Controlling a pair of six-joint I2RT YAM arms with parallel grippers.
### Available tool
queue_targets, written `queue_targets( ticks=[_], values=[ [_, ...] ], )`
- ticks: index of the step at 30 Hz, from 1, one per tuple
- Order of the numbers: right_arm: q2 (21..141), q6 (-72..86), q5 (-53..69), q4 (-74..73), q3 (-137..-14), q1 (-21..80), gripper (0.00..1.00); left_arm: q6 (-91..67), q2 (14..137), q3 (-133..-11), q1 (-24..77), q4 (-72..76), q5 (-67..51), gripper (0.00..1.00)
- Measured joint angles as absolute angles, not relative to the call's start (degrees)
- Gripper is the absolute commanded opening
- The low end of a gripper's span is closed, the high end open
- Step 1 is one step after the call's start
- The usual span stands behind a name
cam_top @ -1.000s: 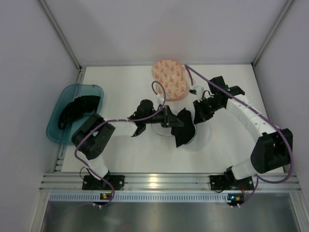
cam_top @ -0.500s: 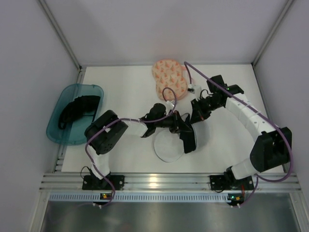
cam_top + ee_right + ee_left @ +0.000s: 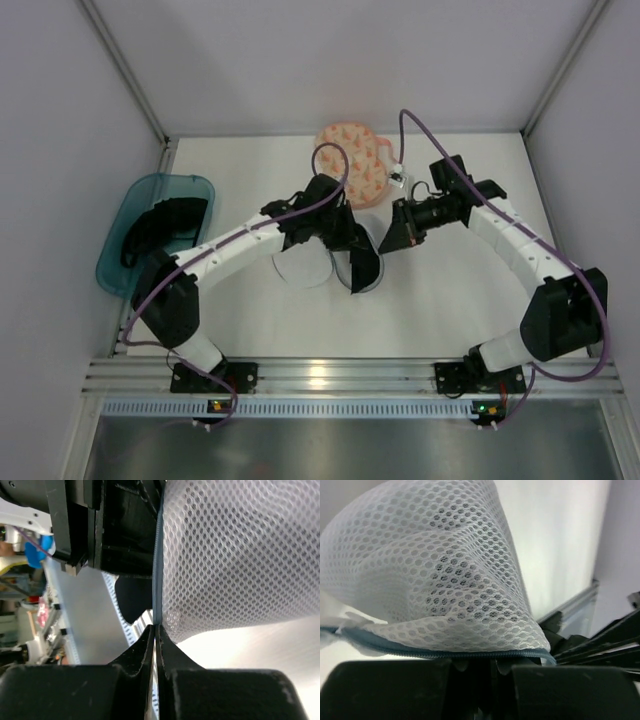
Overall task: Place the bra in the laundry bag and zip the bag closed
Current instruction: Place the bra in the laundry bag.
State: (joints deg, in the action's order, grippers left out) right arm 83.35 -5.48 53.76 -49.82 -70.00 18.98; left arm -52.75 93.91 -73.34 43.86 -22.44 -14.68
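The laundry bag in hand is a white mesh clamshell (image 3: 305, 268) with a blue-grey zip (image 3: 445, 652), held up over mid-table in the top view. A black bra (image 3: 362, 260) shows dark inside its right lobe. My left gripper (image 3: 352, 238) is shut on the bag's zip edge; in the left wrist view the mesh (image 3: 445, 565) bulges just above the left gripper (image 3: 487, 666). My right gripper (image 3: 390, 238) faces it from the right. In the right wrist view the right gripper (image 3: 155, 627) is pinched shut on the zip line (image 3: 157, 570), beside the mesh (image 3: 235, 555).
A peach pouch printed with triangles (image 3: 352, 160) lies at the back, just behind both grippers. A teal bin (image 3: 150, 235) holding black fabric (image 3: 160, 225) sits at the table's left edge. Purple cables loop over both arms.
The left arm has stretched out and swung away from the near edge, carrying the mesh bag left and back. The bag's white lobe now lies left of the gripper. The right gripper shifted slightly.
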Motion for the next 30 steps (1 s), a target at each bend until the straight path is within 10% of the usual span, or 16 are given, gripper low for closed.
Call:
queue_targets(
  ticks=[13,30],
  values=[
    [83.5,26.9,65.5,-19.1,-53.9,19.0,0.00,-41.9,99.0,-79.8,45.8,-42.6,5.6,0.00],
    [84.6,35.6,69.4,-9.9,-47.2,13.1,0.00,-50.6,115.4,-93.0,47.0,-34.9,-11.0,0.00]
  ],
)
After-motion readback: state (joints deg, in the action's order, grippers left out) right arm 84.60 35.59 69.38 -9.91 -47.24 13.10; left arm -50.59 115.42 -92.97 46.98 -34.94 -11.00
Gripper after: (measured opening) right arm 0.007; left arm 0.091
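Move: My left hand still grips the black bra at the laundry bag's zipped mouth, whose middle lies about 2 cm to the right, 3 cm back and 4 cm below. The bag's other round lobe lies some 12 cm to that hand's left and 4 cm back, the patterned cloth about 17 cm ahead, both roughly 15 cm below. From my right hand, still pinching the zip edge, the mouth is about 4 cm left, 1 cm back and 6 cm below. My left hand keeps the bra and swings about 7 cm left while sinking, its fingers tipping some 30 degrees steeper. Then it sweeps about 11 cm back to the right, slightly forward and lower, to end some 7 cm down with the bra at the bag's mouth, the tilt half undone. My right hand keeps its pinch on the zip edge, shifts left and back again, tilts and ends a little lower. ##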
